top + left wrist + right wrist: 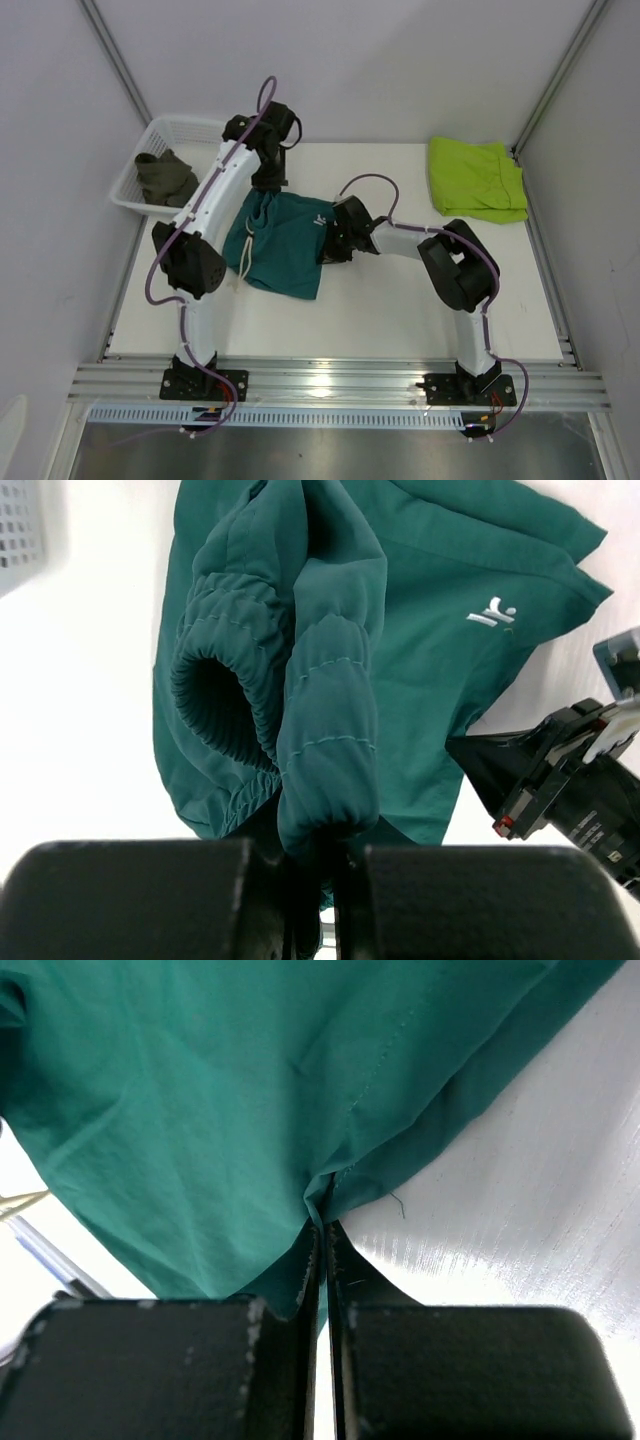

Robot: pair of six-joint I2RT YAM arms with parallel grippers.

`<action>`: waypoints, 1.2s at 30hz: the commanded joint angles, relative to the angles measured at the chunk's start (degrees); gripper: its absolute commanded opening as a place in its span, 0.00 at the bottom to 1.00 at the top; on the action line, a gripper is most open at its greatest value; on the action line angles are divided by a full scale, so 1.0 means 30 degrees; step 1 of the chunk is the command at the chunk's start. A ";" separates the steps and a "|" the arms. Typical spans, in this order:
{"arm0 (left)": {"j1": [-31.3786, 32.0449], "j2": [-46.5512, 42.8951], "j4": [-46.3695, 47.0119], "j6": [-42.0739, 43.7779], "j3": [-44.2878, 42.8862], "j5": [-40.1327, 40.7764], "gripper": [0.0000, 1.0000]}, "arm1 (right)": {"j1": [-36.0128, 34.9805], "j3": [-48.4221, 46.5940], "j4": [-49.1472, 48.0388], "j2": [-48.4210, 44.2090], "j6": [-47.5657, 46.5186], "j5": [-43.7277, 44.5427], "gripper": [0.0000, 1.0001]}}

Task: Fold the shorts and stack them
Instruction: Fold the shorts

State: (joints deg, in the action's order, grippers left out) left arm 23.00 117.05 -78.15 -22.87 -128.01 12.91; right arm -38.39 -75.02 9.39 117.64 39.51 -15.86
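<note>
The teal shorts (285, 240) lie rumpled at the table's middle, with a white logo (490, 613) and a cream drawstring (244, 262) trailing off the left side. My left gripper (325, 852) is shut on the bunched elastic waistband (325, 750) at the shorts' far left end. At the right edge, my right gripper (322, 1228) pinches the hem of a leg (345, 1175), shut on it. The lime-green shorts (477, 178) lie folded at the back right. A dark olive pair (166, 177) sits in the basket.
A white mesh basket (190, 132) stands at the back left corner. Grey walls close in both sides. The metal rail (340, 385) holding the arm bases runs along the near edge.
</note>
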 commanded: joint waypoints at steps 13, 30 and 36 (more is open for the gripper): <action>0.4107 -0.0963 0.0825 0.0535 0.2794 0.4134 0.00 | 0.0727 0.1570 -0.1254 0.0072 0.2007 -0.0545 0.00; 0.4315 -0.1606 0.3462 0.0418 0.4349 -0.0315 0.99 | 0.1284 0.2068 -0.1430 -0.0104 0.2036 -0.0720 0.00; 0.2999 -0.2687 0.4483 -0.0896 0.5221 -0.3884 0.99 | 0.1693 0.2360 -0.1372 -0.0425 0.2036 -0.0633 0.00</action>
State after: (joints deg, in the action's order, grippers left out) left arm 34.89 115.20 -68.36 -22.76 -114.17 9.56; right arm -34.35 -70.08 1.76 117.43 46.76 -21.34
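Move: The left hand holds the shorts' waistband up off the table. The shorts' right edge, where the right fingers pinch it, lies some 14 cm to this hand's right, 7 cm back and roughly 19 cm below. The small white logo is about 13 cm right, 3 cm ahead and 20 cm down; the white basket stands around 20 cm left and 17 cm ahead, also below. From the right hand, already on that edge, the waistband is about 14 cm left, 7 cm ahead and 19 cm up. Still gripping the waistband, the left hand carries it about 5 cm right with nearly as much back and down, towards the right hand's pinch, rolling its left side up slightly. There the fingers open wide and let go; the empty hand slides some 4 cm farther right, rolling back. The right fingers keep pinching the shorts' right edge near the table, barely shifting. ##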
